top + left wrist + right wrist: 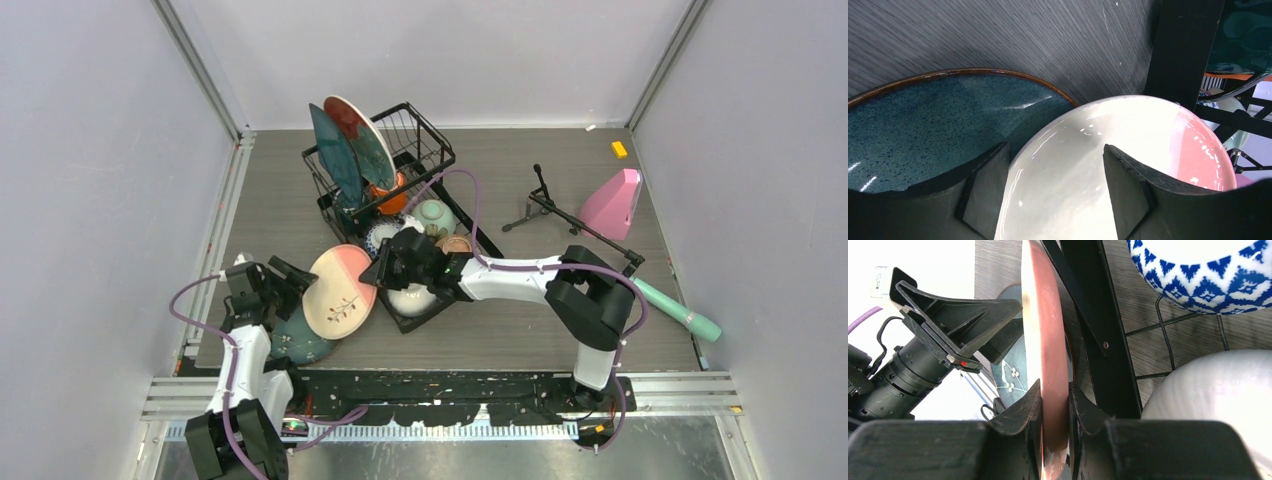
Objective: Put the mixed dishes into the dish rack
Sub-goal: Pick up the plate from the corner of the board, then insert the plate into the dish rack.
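Note:
A pink and cream plate (340,292) stands tilted at the dish rack's (430,130) near-left corner. My right gripper (1054,405) is shut on its rim (1045,330), which that view shows edge-on. My left gripper (1055,147) is open, with the plate's glossy face (1128,135) showing between its fingers. A dark teal plate (923,125) lies flat on the table under the pink one. Teal and reddish plates (345,145) stand in the rack, along with an orange mug (393,195) and mint (435,215), tan (455,243), blue-patterned (1208,275) and white (1213,400) bowls.
A black tripod (560,205) lies right of the rack with a mint cylinder (680,310) at its end. A pink wedge (612,203) and a small yellow block (619,149) sit at the back right. Grey walls enclose the table.

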Controlling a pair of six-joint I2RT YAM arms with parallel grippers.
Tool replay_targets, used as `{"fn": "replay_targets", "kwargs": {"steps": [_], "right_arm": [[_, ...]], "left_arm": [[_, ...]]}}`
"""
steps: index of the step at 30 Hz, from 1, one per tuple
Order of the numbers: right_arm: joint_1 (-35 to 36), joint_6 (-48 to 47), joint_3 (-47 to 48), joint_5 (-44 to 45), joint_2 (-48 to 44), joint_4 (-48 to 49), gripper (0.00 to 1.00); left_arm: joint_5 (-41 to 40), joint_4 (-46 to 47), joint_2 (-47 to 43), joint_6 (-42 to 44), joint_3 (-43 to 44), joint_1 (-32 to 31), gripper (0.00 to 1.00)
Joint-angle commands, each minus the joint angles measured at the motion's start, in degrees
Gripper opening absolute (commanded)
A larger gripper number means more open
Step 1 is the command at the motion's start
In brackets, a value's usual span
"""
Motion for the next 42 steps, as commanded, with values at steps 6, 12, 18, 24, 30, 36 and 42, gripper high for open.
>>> {"fn": "replay_targets", "kwargs": {"steps": [6,12,18,24,30,36,42], "right_arm": [[1.08,-6.36,1.36,-0.46,-6.17,1.34,0.0],[0.55,-10.97,-2.64,-1.69,-17.85,0.2,0.0],[-1.12,-10.69,-6.05,-5.36,-27.03,-0.97,0.0],[-2.49,-16.61,-7.85,-4.54,-39.54,-12.54,0.0],[-9.25,-23.37,-3.08,-1.71,-52.03,-27.93,0.0],[-12.46,-32.89,9.0,8.73,-52.81,-39.88,0.0],[-13.49,-39.61,22.06,16.51,-47.08,-41.47,0.0]], "left_arm": [[3.72,-2.44,-1.47,-0.42,1.95,-1.3,0.8],[0.42,-6.82,-3.56,3.23,6.95,-1.3,0.86],[-2.87,-10.36,-6.28,5.56,10.49,-1.3,0.9],[-6.22,-13.35,-6.53,8.58,12.24,-1.3,0.92],[-6.4,-12.9,-5.91,8.81,11.75,-1.31,0.92],[-6.31,-11.45,-5.96,8.27,11.28,-1.33,0.97],[-6.84,-11.65,-5.76,8.31,11.32,-1.3,0.98]]}}
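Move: The peach plate is already pinched by its pink rim in the right fingers. Its middle lies about 6 cm left of that hand, 2 cm back and 4 cm below; from the left hand it is 7 cm right and 1 cm back, at about hand height. From the right hand, the blue-green plate is 14 cm left, 8 cm back and 10 cm lower; the white bowl is 8 cm right, 3 cm back and 6 cm lower. Up and to the right, roughly 25 cm each way, the right hand carries the plate over the rack's bowls, away from the left hand. It swings about 5 cm back, then returns most of that way, tipping its fingers up some 30 degrees and keeping its pinch. The left fingers open further, come free of the plate's other side and rise about 5 cm. ##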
